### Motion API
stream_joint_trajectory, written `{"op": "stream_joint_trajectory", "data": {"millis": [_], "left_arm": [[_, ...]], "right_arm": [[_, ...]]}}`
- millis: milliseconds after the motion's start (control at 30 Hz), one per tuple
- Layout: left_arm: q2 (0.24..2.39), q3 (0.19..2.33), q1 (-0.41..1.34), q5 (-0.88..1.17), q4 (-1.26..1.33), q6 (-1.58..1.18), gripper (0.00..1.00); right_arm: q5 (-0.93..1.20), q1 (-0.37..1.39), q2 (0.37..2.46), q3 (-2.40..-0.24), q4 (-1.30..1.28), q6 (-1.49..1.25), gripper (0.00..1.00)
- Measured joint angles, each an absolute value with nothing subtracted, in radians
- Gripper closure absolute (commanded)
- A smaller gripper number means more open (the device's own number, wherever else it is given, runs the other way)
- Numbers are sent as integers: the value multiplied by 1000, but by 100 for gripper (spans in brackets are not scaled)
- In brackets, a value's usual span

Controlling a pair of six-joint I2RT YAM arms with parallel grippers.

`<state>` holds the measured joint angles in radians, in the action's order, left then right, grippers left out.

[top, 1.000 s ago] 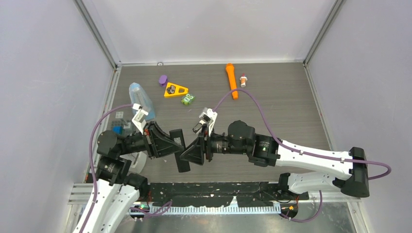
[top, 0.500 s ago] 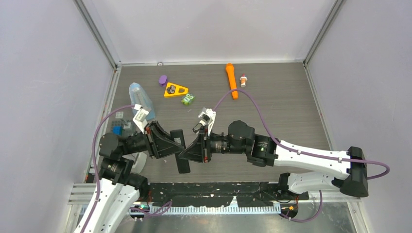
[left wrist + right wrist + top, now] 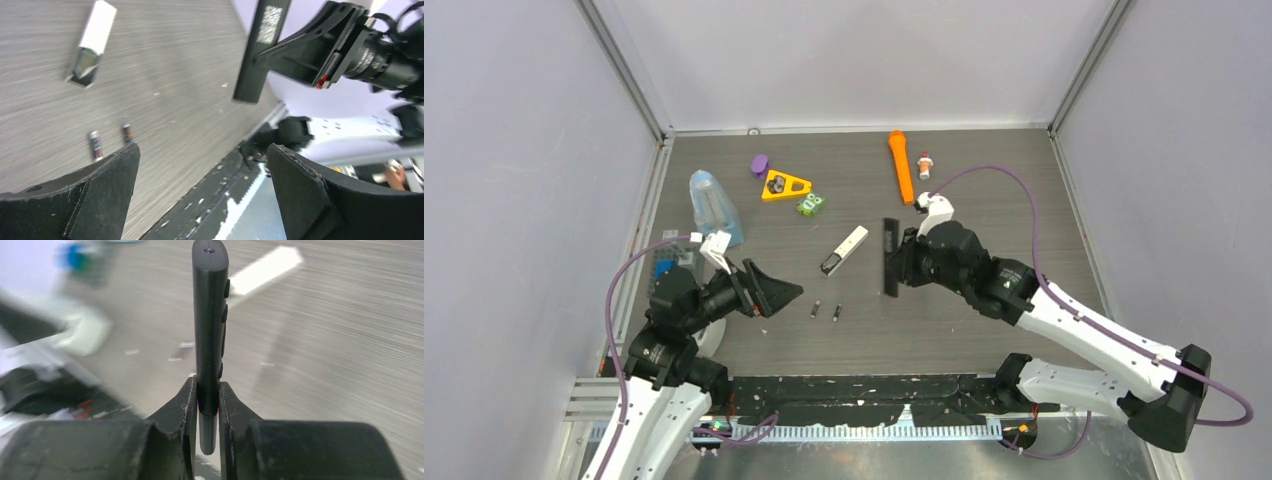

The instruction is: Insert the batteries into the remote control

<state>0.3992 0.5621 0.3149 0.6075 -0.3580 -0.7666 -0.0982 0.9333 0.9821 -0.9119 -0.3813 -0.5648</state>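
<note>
The remote control (image 3: 844, 250), a white-silver bar with a dark end, lies on the table; it also shows in the left wrist view (image 3: 92, 40) and, blurred, in the right wrist view (image 3: 264, 269). Two batteries (image 3: 815, 310) (image 3: 837, 313) lie just in front of it, and show in the left wrist view (image 3: 94, 144) (image 3: 128, 134). My right gripper (image 3: 902, 262) (image 3: 207, 390) is shut on a slim black bar (image 3: 890, 258) (image 3: 210, 315) with small buttons on one edge, held above the table. My left gripper (image 3: 776, 292) (image 3: 203, 150) is open and empty, left of the batteries.
An orange torch (image 3: 901, 165) and a small bottle (image 3: 924, 165) lie at the back. A yellow triangle (image 3: 785, 185), a purple piece (image 3: 759, 164) and a green piece (image 3: 810, 205) lie back left. A clear bottle (image 3: 712, 205) and blue-grey items (image 3: 667, 262) sit by the left wall.
The grippers were together over the table's middle around the black bar. My right gripper has carried the bar right and back; my left has opened and drawn back left, uncovering the batteries.
</note>
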Motion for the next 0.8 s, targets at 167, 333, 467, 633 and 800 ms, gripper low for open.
{"op": "stream_joint_trajectory", "data": {"millis": [167,333,467,633,800], "left_arm": [[382,530,315,442,-495,-695,0],[402,527,315,368,-555,-644,0],[402,527,315,337,-554,-617,0],[389,525,315,316,-544,-604,0],[383,512,315,297,-529,-601,0]], "right_arm": [[-330,731,1081,-925,-619,-477,95],[-485,582,1272,-916,-695,-427,95],[-580,528,1460,-923,-703,-413,95],[-628,515,1668,-998,-727,-396,95],[-634,515,1755,-1084,-743,-390,81]]}}
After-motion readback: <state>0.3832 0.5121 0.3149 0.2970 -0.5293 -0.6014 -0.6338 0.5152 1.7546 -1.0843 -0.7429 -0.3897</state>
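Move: The bare table to the right of the white box, where I take the remote, lies about 11 cm ahead of my right hand, 20 cm to its right and some 23 cm below. From the same hand the white box is about 16 cm ahead and 11 cm left. My empty left hand has the nearer battery about 3 cm ahead, 3 cm right and 23 cm down; the other battery is 3 cm ahead and 9 cm right, the white box 19 cm ahead and 13 cm right. I swing the remote, still pinched in my right hand, some 20 cm right, about as far down and 11 cm forward, away from the batteries, rolling the wrist so its fingers end up pointing steeply down; the descent slows just over the table. Meanwhile my left hand, already wide open, sinks about 7 cm and drifts 4 cm left, turning slightly counter-clockwise, touching nothing. ##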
